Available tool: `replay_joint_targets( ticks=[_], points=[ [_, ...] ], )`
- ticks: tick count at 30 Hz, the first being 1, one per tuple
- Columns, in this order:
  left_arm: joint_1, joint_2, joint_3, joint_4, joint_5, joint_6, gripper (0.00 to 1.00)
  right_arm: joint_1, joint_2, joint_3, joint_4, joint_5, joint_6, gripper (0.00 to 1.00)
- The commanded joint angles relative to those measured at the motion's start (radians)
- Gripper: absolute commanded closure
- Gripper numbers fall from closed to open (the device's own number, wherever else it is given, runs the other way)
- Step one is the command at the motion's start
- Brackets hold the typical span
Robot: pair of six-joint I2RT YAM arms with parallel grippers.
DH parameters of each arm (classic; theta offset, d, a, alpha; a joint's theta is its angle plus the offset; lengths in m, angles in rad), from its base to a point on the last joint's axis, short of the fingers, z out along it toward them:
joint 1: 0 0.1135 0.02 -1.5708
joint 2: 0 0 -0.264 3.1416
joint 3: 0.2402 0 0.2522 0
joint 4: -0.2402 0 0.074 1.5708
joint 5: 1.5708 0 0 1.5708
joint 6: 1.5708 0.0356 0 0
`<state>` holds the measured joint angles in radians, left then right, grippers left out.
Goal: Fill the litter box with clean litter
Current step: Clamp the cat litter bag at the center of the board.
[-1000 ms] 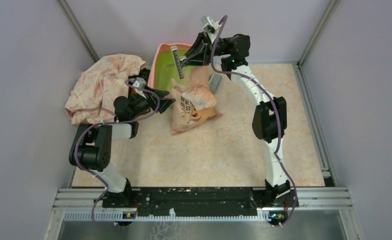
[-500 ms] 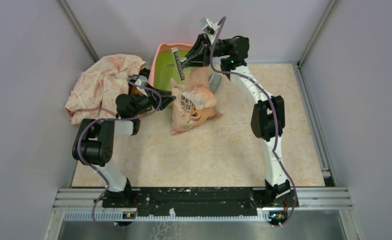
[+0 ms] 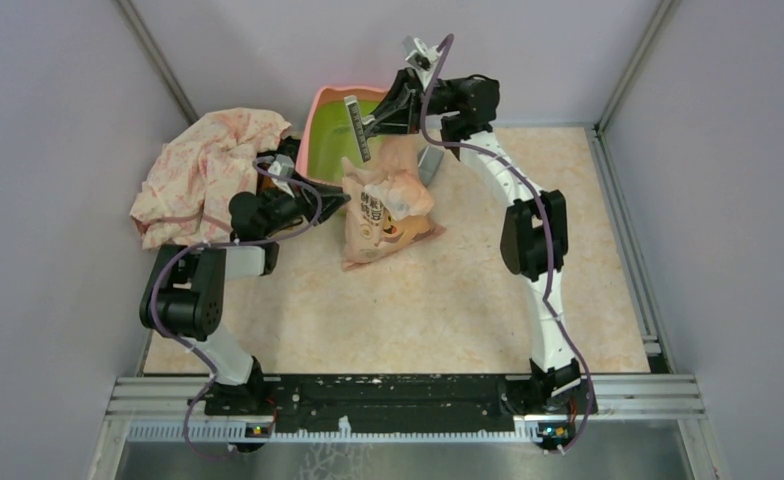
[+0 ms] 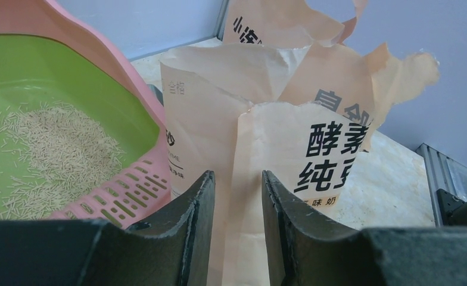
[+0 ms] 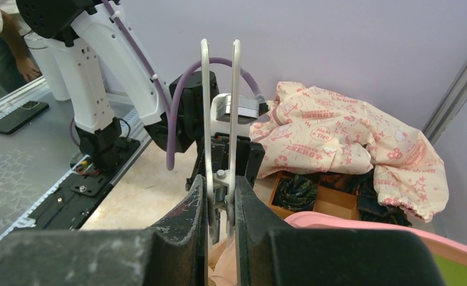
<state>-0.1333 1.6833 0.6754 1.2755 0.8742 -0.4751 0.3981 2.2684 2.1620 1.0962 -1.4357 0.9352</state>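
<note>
The litter box [image 3: 318, 120], pink-rimmed and lime green inside, sits at the back; the left wrist view shows its rim [image 4: 100, 47] and a thin scatter of pale clean litter [image 4: 58, 149] on its floor. A peach bag [image 3: 388, 205] with bold lettering stands just right of it. My left gripper [image 3: 340, 197] is at the bag's left edge, and in its own view the left gripper [image 4: 237, 174] has a fold of the bag [image 4: 314, 137] filling the gap between its fingers. My right gripper [image 3: 373, 120] hangs over the box, shut on a silver metal tool [image 3: 353, 125]; up close the right gripper [image 5: 220, 179] pinches the tool's two strips [image 5: 205, 107].
A pink patterned cloth [image 3: 208, 165] is heaped at the left wall, over a brown box of dark items [image 5: 305, 193]. Walls close in on three sides. A metal rail [image 3: 398, 395] runs along the near edge by the arm bases.
The left gripper's jaws have narrowed round the bag's edge, and its arm has shifted slightly. The right arm and its metal tool have barely moved.
</note>
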Motion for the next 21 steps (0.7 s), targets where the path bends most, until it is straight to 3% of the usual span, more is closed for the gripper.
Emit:
replay_joint_targets(
  ticks=[1, 7, 8, 12, 21],
  points=[
    [-0.016, 0.013, 0.012, 0.028, 0.007, 0.01, 0.59, -0.008, -0.013, 0.053, 0.071, 0.013, 0.031, 1.0],
    [-0.024, 0.051, 0.037, 0.066, 0.015, -0.008, 0.56, -0.008, -0.011, 0.056, 0.074, 0.008, 0.035, 1.0],
    [-0.026, 0.052, 0.04, 0.064, 0.013, -0.007, 0.6, -0.008, -0.011, 0.059, 0.072, 0.008, 0.035, 1.0],
    [-0.031, 0.052, 0.059, 0.024, 0.024, 0.013, 0.99, -0.009, -0.005, 0.068, 0.068, 0.005, 0.035, 1.0],
    [-0.021, -0.062, -0.019, -0.067, -0.023, 0.093, 1.0, -0.001, 0.019, 0.105, 0.027, -0.031, 0.02, 1.0]
  ],
)
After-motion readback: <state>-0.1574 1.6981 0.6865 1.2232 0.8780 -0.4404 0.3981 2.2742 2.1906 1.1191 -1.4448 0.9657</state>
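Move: At the left fingertips, about 1 cm to the right, is the litter bag's left edge, standing between the open pads; the bag's middle lies some 9 cm to the right, 5 cm ahead and 9 cm below. The litter box is about 23 cm ahead, 2 cm right and 14 cm down, the scoop some 26 cm ahead, 18 cm right, 19 cm down. From the right hand, the bag's middle is roughly 4 cm ahead, 3 cm right, 27 cm below. Closing on the bag's left edge, the left hand first slips about 1 cm down and 1 cm to the right onto it, its fingers still partly open and aimed to the right and forward, then shuts them fully, pinching the paper between the fingertips while the hand holds nearly in place. ##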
